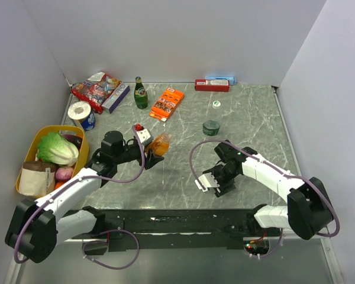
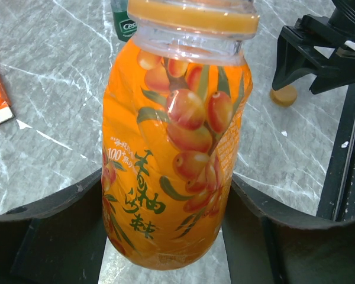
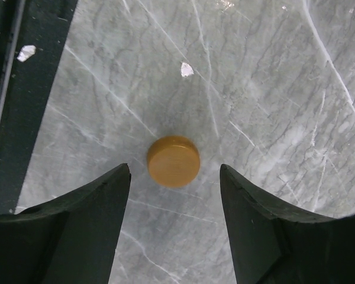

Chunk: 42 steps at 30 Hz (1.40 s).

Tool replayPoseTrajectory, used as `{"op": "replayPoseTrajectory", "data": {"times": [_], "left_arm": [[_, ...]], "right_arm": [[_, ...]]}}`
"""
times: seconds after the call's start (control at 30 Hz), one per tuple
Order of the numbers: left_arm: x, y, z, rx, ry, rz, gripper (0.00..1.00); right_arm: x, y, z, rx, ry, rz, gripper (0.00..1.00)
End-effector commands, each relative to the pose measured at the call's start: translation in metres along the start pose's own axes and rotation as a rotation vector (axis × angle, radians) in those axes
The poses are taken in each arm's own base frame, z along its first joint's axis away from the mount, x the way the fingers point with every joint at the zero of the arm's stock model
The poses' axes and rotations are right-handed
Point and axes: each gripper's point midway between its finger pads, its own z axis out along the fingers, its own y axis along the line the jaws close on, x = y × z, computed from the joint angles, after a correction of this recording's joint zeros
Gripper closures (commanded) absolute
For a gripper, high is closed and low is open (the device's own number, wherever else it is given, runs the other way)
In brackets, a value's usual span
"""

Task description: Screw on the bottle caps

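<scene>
My left gripper [image 1: 155, 148] is shut on the squat orange bottle [image 1: 161, 143], gripping its lower body [image 2: 171, 177] and holding it tilted above the table; the frame's top edge cuts off its mouth. The orange-brown cap [image 3: 173, 161] lies flat on the marble. My right gripper [image 3: 174, 167] points down over it, open, with a fingertip on either side and neither touching. The left wrist view also shows that cap [image 2: 283, 94] below the right gripper [image 2: 319, 53]. The stubby dark bottle [image 1: 211, 127] stands mid-table, and the whitish cap [image 1: 216, 104] lies behind it.
A yellow basket [image 1: 29, 152] of vegetables sits at the left edge. Along the back are a snack bag [image 1: 94, 87], a tall green glass bottle [image 1: 141, 93], an orange box [image 1: 167, 102] and a red box [image 1: 212, 85]. A white camera mount sits on the left gripper.
</scene>
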Motion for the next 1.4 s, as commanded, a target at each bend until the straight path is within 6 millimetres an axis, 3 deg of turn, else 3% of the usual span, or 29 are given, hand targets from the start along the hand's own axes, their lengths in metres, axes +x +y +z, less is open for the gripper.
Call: {"op": "replayPoseTrajectory", "data": {"times": [0.0, 0.77, 1.07, 1.13, 1.23, 1.27, 1.37], "left_arm": [[-0.011, 0.004, -0.003, -0.018, -0.034, 0.027, 0.99], [-0.008, 0.006, -0.003, -0.023, -0.027, 0.024, 0.99], [-0.007, 0.007, -0.003, -0.028, -0.029, 0.024, 0.99], [-0.007, 0.008, -0.003, -0.031, -0.031, 0.023, 0.99], [-0.004, 0.007, -0.003, -0.026, -0.026, 0.027, 0.99], [-0.002, 0.006, -0.003, -0.021, -0.021, 0.031, 0.99], [0.006, 0.000, -0.004, 0.012, -0.014, 0.073, 0.99]], "right_arm": [[0.005, -0.007, 0.003, 0.010, 0.027, -0.043, 0.32], [0.020, 0.001, 0.020, -0.048, 0.066, 0.007, 0.39], [0.020, -0.002, 0.022, -0.046, 0.065, 0.028, 0.46], [0.019, -0.005, 0.021, -0.032, 0.063, 0.040, 0.52], [0.012, -0.013, 0.012, 0.002, 0.049, 0.062, 0.60], [0.004, -0.025, 0.000, 0.044, 0.029, 0.056, 0.63], [-0.020, -0.034, -0.027, 0.088, -0.040, 0.092, 0.66]]}}
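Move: The orange cap lies flat on the table almost under the open right fingers, about 3 cm below the hand point, roughly 1 cm ahead and 1 cm to its right. The green-label bottle stands some 20 cm ahead and 3 cm left of the right hand, the white cap some 30 cm ahead and 1 cm left. From the left hand, which already holds the orange bottle, the orange cap is about 8 cm back, 21 cm right and 16 cm down. The right fingertips close around the sides of the orange cap and pinch it between them, after the hand eases down about 3 cm onto it, drifting 1 cm to the right and tilting slightly. The fingers narrow slowly on the way down, then faster at the bottom; with the cap gripped, the hand starts back up by about 1 cm. ##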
